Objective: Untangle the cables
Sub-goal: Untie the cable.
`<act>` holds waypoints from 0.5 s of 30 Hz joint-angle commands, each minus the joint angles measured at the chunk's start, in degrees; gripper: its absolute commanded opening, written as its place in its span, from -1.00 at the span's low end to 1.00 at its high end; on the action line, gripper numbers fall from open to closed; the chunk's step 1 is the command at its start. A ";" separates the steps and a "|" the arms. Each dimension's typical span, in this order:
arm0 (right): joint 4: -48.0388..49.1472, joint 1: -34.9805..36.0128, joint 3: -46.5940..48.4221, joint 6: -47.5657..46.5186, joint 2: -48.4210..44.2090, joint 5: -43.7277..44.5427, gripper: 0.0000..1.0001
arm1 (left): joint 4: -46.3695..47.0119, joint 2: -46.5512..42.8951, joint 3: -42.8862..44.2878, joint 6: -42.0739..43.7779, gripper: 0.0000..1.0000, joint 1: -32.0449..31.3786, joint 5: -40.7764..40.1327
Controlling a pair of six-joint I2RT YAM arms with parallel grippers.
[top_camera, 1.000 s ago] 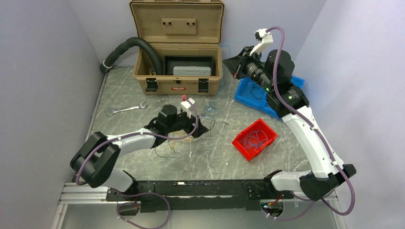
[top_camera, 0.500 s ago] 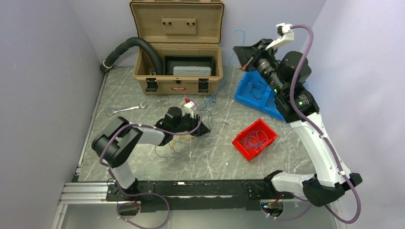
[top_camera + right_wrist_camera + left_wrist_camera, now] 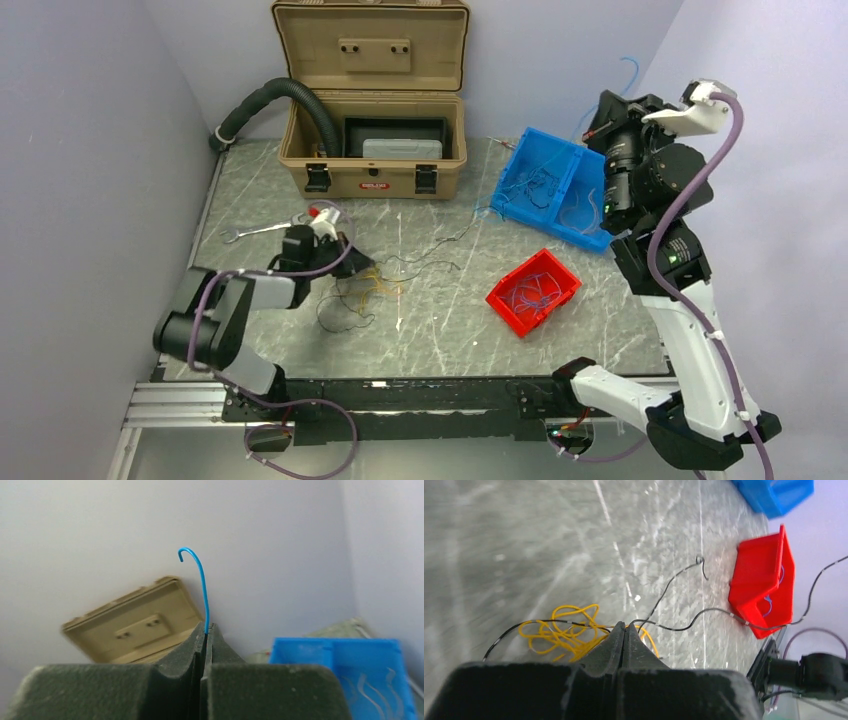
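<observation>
The cables lie as a loose tangle on the table: yellow loops (image 3: 376,290) (image 3: 564,630), with thin black strands (image 3: 430,264) (image 3: 684,625) trailing right. My left gripper (image 3: 366,270) (image 3: 625,625) rests low at the tangle's left edge, its jaws shut on a black cable at the tips, with yellow loops right under them. My right gripper (image 3: 603,118) (image 3: 206,628) is raised high above the blue bin (image 3: 520,160), shut on a thin blue cable (image 3: 200,580) whose hooked end (image 3: 627,63) stands up past the fingertips.
The blue bin (image 3: 340,665) and a red bin (image 3: 550,302) (image 3: 759,575) both hold thin wires. An open tan case (image 3: 372,150) (image 3: 135,620) stands at the back, with a black corrugated hose (image 3: 270,97) running into it. A wrench (image 3: 262,230) lies at the left.
My left gripper closed and drew back to the left, dragging the tangle. My right arm swung right and upward with the blue cable, uncovering the blue bin.
</observation>
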 commanded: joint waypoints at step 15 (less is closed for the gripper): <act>-9.27 -6.79 -6.12 -0.11 0.31 7.06 -1.00 | -17.47 -28.53 -3.49 7.04 -1.00 6.43 -17.00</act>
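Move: The right hand, high up and shut on the blue cable, has the blue bin's left compartment about 22 cm ahead, 6 cm to its right and some 50 cm below; the right compartment is about 17 cm ahead and 20 cm right, the red bin 6 cm back and 2 cm right. From the left hand, the yellow cable lies about 3 cm back, 3 cm right and 4 cm below, the black cable's loop 10 cm back and 6 cm left. Downward by about 10 cm, and some 6 cm to its right, the right hand keeps its grip on the blue cable and lowers it towards the blue bin, the wrist tipping down and swinging clockwise. Leftward by 9 cm and rising about 4, the left hand draws away from the yellow cable with its fingers shut, turning some 20 degrees counter-clockwise. ##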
